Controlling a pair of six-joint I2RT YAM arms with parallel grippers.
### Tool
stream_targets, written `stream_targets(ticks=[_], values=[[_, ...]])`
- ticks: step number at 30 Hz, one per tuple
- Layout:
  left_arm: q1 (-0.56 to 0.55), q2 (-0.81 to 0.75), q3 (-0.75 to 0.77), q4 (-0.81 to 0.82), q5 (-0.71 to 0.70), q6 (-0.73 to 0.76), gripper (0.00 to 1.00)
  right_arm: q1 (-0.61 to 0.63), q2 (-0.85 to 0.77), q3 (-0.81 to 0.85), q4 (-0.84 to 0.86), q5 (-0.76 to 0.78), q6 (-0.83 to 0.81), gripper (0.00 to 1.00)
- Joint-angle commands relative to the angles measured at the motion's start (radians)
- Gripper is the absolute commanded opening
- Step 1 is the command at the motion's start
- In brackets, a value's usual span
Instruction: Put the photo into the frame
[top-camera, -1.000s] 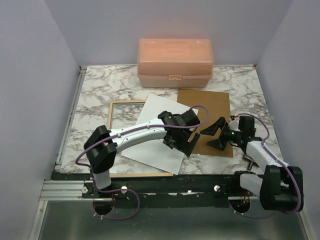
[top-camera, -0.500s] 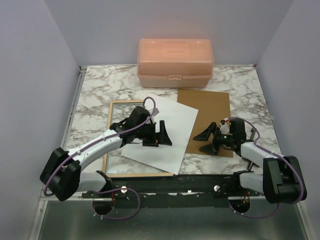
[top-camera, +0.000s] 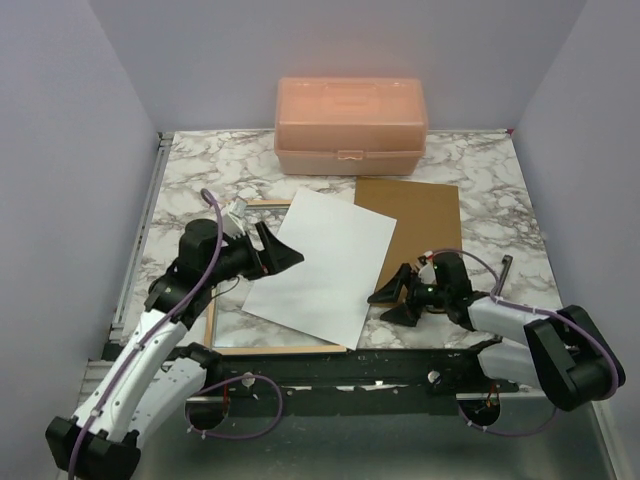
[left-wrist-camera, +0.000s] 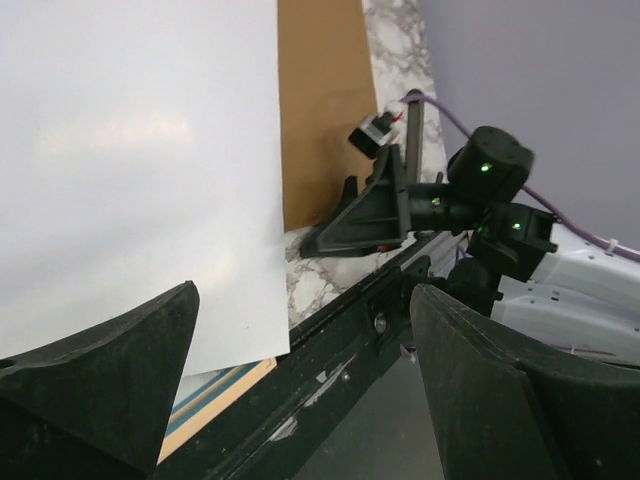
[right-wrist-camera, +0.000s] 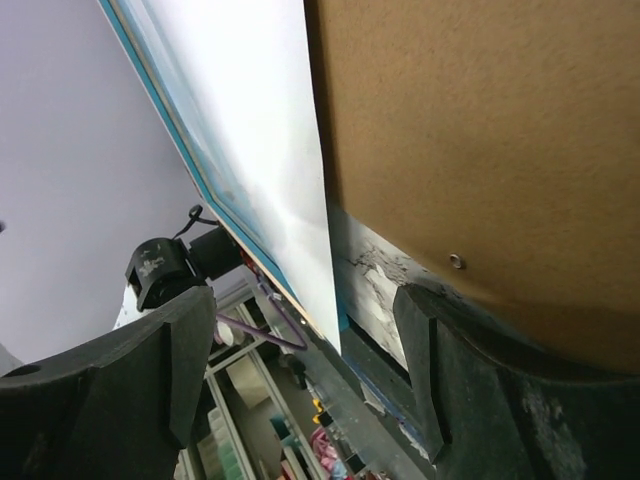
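The photo (top-camera: 322, 265) lies white side up, tilted, across the frame (top-camera: 264, 203), whose light wood rim shows at the left and bottom. My left gripper (top-camera: 291, 254) hovers open at the photo's left edge, holding nothing. My right gripper (top-camera: 379, 303) stands open low over the table, just right of the photo's lower right edge. In the left wrist view the photo (left-wrist-camera: 130, 150) fills the upper left, with the frame's corner (left-wrist-camera: 215, 385) below it. The right wrist view shows the photo's edge (right-wrist-camera: 265, 130) between my open fingers (right-wrist-camera: 430, 350) and the frame's blue rim (right-wrist-camera: 158, 100).
A brown backing board (top-camera: 415, 225) lies right of the photo, partly under it. A closed pink plastic box (top-camera: 350, 125) stands at the back. The marble tabletop (top-camera: 190, 190) ends at a black rail (top-camera: 330, 368) in front. Grey walls close in both sides.
My left arm has pulled back left off the photo to its left edge. My right gripper has moved left and lower toward the photo's right edge, its jaws narrowing slightly.
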Motion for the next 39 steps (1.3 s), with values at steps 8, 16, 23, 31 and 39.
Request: stream_targets(ticks=[8, 16, 23, 31, 39], values=[[0.010, -0.223, 0.236, -0.207, -0.147, 0.088, 0.88, 0.202, 0.210, -0.013, 0.251, 0.176, 0.142, 0.73], [0.010, -0.259, 0.265, -0.245, -0.163, 0.116, 0.88, 0.257, 0.218, 0.002, 0.347, 0.241, 0.226, 0.63], [0.010, -0.260, 0.244, -0.252, -0.164, 0.117, 0.88, 0.257, 0.053, 0.027, 0.216, 0.368, 0.229, 0.48], [0.010, -0.233, 0.247, -0.267, -0.167, 0.117, 0.88, 0.257, 0.135, 0.060, 0.328, 0.372, 0.240, 0.43], [0.010, -0.234, 0.235, -0.287, -0.175, 0.120, 0.88, 0.257, 0.220, 0.085, 0.421, 0.341, 0.222, 0.04]])
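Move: The photo, its white back upward, has its middle about 9 cm ahead and 12 cm left of the right hand, some 3 cm below. Its near right edge is only about 3 cm left, level with the hand and 2 cm lower. The frame underneath is centred roughly 7 cm ahead and 22 cm left, the brown board 14 cm ahead and 6 cm right. From the left hand, the photo's middle lies about 4 cm ahead, 7 cm right and 18 cm down. At the photo's near right edge the right hand first goes about 5 cm left, then forward some 5 cm in a small hop up and down, turning slightly clockwise as its wide-open fingers close and pinch the edge. The left hand, open and empty, rises about 10 cm away from the photo, drifting left and back as its fingers tip up. ##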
